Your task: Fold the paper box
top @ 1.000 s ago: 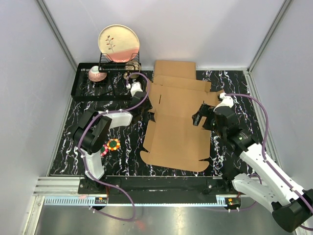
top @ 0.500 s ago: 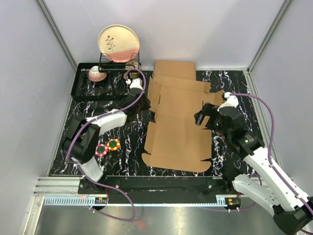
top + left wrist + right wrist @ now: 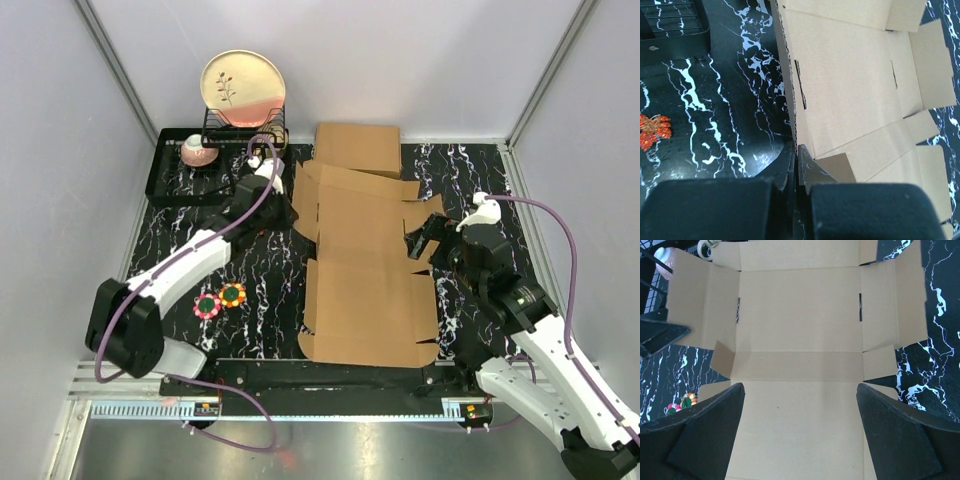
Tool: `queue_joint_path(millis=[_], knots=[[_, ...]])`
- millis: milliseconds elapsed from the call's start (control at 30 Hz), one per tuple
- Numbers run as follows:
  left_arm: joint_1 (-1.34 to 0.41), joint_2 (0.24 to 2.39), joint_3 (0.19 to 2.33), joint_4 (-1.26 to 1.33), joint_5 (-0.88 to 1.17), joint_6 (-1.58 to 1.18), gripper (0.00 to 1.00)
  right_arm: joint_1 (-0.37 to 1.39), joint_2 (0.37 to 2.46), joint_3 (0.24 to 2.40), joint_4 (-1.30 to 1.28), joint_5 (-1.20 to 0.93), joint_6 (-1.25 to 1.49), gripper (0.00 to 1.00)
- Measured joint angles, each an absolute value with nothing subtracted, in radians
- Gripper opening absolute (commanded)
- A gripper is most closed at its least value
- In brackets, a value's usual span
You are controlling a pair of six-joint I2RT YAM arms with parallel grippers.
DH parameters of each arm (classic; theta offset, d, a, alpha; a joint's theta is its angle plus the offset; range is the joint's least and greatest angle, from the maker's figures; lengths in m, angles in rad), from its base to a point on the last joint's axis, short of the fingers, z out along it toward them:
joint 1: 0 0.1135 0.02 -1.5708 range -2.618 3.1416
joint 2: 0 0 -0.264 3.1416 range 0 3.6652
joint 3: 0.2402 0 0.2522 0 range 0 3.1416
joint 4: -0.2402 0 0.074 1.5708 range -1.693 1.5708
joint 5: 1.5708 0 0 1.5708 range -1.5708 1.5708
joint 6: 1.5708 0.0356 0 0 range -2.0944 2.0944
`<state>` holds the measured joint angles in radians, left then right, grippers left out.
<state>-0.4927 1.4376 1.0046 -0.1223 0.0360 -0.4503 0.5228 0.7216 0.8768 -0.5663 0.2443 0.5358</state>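
The paper box [image 3: 365,285] lies as an unfolded brown cardboard sheet in the middle of the table, its side flaps partly raised. My left gripper [image 3: 284,205] is at the sheet's far left flap. In the left wrist view the left gripper [image 3: 796,152] is shut on the thin edge of that flap of the paper box [image 3: 850,90]. My right gripper [image 3: 420,243] hovers over the sheet's right side. In the right wrist view the right gripper [image 3: 800,397] stands wide open above the paper box [image 3: 800,330], holding nothing.
A made-up brown cardboard box [image 3: 357,148] sits behind the sheet. At the back left a black tray [image 3: 170,190] holds a pink cup [image 3: 198,152] and a rack with a plate [image 3: 243,88]. Two small flower-shaped toys [image 3: 220,299] lie on the table at the left.
My left gripper has closed on the left flap's edge and the arm has lifted. The sheet has turned and shifted a little. My right gripper has risen a little.
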Motion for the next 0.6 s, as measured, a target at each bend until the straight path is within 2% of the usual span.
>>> queue_joint_path(millis=[367,600], knots=[[-0.477,1.176,1.005,-0.383,0.109,-0.292,0.00,0.523,0.705,0.894,-0.598,0.241,0.538,1.00],[-0.369,1.160,1.110,-0.522,0.173,-0.265,0.00,0.523,0.716,0.894,-0.606,0.216,0.544,1.00]])
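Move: The left gripper is already shut on the upright outer edge of the paper box's left flap. The box's middle lies about 14 cm to its right, 8 cm back and 11 cm below. Low on the table, the orange ornament sits about 8 cm to its left, level with it. The yellow flower is some 13 cm left and 13 cm back, and the dish rack 14 cm left and 12 cm ahead. From the open right gripper, the box's middle lies roughly 8 cm left, 2 cm back and 20 cm down. Keep the left fingers shut on the flap edge and haul the paper box up and back towards the base, about 6 cm back and 5 cm up. Then swing left, still rising, over towards the orange ornament's side, for roughly 6 cm left and 7 cm up in all. Hold the wrist nearly as it is. ##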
